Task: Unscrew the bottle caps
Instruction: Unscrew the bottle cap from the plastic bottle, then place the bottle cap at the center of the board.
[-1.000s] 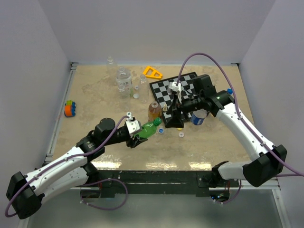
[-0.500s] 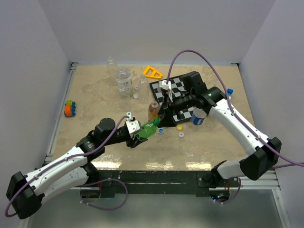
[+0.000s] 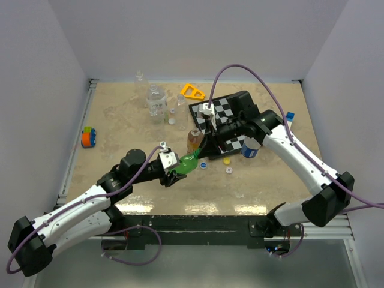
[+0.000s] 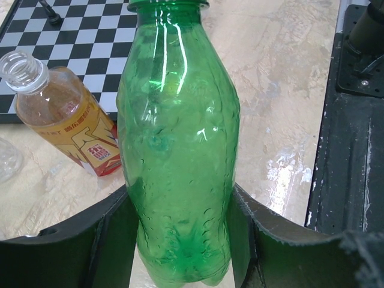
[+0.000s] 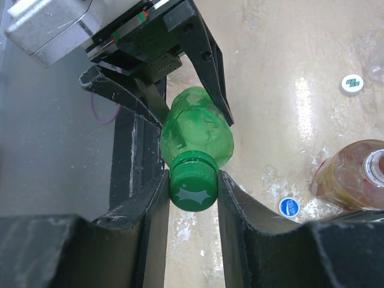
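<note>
My left gripper (image 3: pixel 172 170) is shut on the body of a green bottle (image 4: pixel 180 138), which it holds tilted above the table with the neck towards the right arm. The bottle's green cap (image 5: pixel 193 178) sits between the fingers of my right gripper (image 5: pixel 192 198), and both pads press its sides. In the top view the right gripper (image 3: pixel 201 152) meets the green bottle (image 3: pixel 188 162) at its neck. An amber bottle (image 3: pixel 194 139) stands open just behind. A blue cap (image 3: pixel 204 165), a yellow cap (image 3: pixel 227 161) and a white cap (image 3: pixel 228 170) lie loose on the table.
A chessboard (image 3: pixel 227 113) lies under the right arm, with a blue-labelled bottle (image 3: pixel 251 147) at its near edge. Clear bottles (image 3: pixel 156 102) and an orange triangle (image 3: pixel 192 92) sit at the back. A small toy (image 3: pixel 89 137) lies at the far left.
My right gripper has moved left to the bottle's neck and closed on the green cap. The left arm and the bottle have stayed in place.
</note>
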You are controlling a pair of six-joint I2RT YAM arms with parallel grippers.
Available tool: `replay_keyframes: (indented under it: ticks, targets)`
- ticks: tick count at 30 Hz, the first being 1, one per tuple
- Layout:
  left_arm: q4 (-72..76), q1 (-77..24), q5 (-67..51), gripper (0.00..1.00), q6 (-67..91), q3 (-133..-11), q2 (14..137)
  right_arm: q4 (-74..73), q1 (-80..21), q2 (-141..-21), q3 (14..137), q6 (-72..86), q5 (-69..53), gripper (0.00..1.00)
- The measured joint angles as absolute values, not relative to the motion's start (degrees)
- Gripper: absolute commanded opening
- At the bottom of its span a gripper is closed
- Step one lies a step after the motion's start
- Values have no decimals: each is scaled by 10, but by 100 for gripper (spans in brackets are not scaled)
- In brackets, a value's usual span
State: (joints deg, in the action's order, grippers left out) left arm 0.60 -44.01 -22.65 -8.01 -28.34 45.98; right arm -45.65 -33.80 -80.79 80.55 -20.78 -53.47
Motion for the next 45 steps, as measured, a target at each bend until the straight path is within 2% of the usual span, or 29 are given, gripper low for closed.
replay_keyframes:
  ticks: [4,10,19,29,37,45]
  targets:
    - [6,-440,-226,0,-80,-282,460,-462,-339,-808,806,-234,-534,0]
    - [7,-441,-229,0,-81,-281,458,-495,-344,-801,814,-353,-522,0]
    - [8,-441,-240,0,-81,-273,450,-600,-343,-757,829,-728,-474,0]
    - [8,-441,-251,0,-86,-273,450,-609,-353,-787,861,-907,-444,0]
    - [-24,-441,-354,0,-142,-277,460,-614,-369,-744,826,-1039,-403,0]
    - [-87,-441,-448,0,-192,-323,519,-618,-386,-688,800,-1117,-353,0]
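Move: The green bottle's cap is already between the right hand's fingertips. From that hand, the blue cap on the table lies about 11 cm ahead, 3 cm to the right and 24 cm below. The standing brown bottle is some 17 cm ahead, 2 cm to the left, its middle 16 cm down. From the left hand, which holds the bottle's body, the green cap lies roughly 5 cm ahead, 9 cm to the right and 6 cm higher. Twisting about its own finger line, counter-clockwise as one looks from the right hand onto the cap, the right hand turns some 90 degrees with its pinch kept, wavering a little forward and back while working about 4 cm to the right and 2 cm up. The left hand keeps its grip on the bottle, nearly still at first, then quickly draws it back about 6 cm, yawing clockwise. ##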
